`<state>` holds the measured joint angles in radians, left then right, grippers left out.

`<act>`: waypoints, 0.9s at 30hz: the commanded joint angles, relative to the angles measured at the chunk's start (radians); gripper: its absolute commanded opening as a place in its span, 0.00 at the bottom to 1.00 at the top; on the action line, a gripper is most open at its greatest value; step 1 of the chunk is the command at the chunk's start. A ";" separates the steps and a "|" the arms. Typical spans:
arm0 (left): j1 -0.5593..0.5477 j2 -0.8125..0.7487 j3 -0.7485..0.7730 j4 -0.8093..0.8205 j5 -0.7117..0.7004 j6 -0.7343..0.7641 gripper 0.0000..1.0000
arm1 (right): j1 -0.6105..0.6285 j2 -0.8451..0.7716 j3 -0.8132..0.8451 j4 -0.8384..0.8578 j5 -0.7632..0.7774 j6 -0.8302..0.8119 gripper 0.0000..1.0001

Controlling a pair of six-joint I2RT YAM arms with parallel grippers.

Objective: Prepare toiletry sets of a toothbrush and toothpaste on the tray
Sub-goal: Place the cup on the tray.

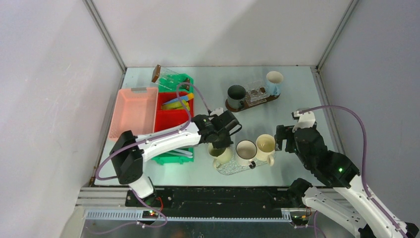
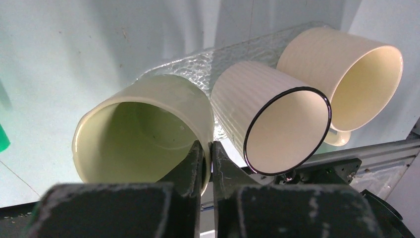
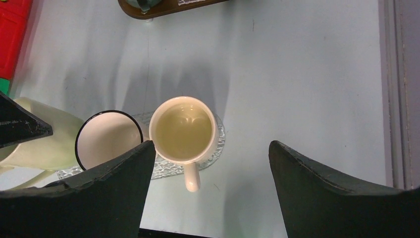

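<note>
Three mugs are in a row at the clear glass tray (image 1: 233,168): a cream mug (image 1: 220,155) held tilted at the left, a white black-rimmed mug (image 1: 245,151) in the middle, and another cream mug (image 1: 265,145) at the right. My left gripper (image 1: 219,144) is shut on the left cream mug (image 2: 143,129), one finger inside the rim and one outside. All three mugs look empty. My right gripper (image 3: 212,146) hangs open above the table, just right of the right cream mug (image 3: 183,129). Yellow and blue toothpaste tubes (image 1: 177,102) lie in the red bin. No toothbrush is clearly visible.
A pink bin (image 1: 133,111) sits left of the red bin (image 1: 171,116), with green baskets (image 1: 176,79) behind and in front of it. At the back, a brown tray (image 1: 250,102) holds a dark mug (image 1: 236,94), a clear box and a pale blue mug (image 1: 274,82).
</note>
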<state>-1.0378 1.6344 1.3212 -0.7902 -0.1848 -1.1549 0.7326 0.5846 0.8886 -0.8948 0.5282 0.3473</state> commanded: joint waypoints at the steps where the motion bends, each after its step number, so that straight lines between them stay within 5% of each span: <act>1: -0.006 -0.010 0.000 0.056 0.055 -0.041 0.13 | 0.002 -0.015 -0.013 0.049 0.011 -0.011 0.88; 11: -0.008 0.021 -0.005 0.083 0.107 -0.016 0.28 | 0.002 -0.014 -0.019 0.054 0.009 -0.012 0.88; 27: 0.006 -0.131 0.052 -0.081 -0.056 0.077 0.42 | 0.003 -0.011 -0.019 0.050 0.019 -0.013 0.88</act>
<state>-1.0420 1.5993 1.3312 -0.8036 -0.1646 -1.1328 0.7326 0.5747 0.8680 -0.8787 0.5282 0.3458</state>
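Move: The left hand still pinches the tilted green cup by its right rim, the cup's middle about 3 cm left, 2 cm back and 5 cm below. The bare left end of the clear tray lies some 2 cm left, 2 cm back and 9 cm below. The white mug is roughly 6 cm right and 1 cm back, the yellow cup 14 cm right and 2 cm ahead. From the right hand that tray end is about 22 cm left, 2 cm back and 19 cm below. Left hand eases the green cup right, back and down about 2 cm, opens off its rim, then rises. ##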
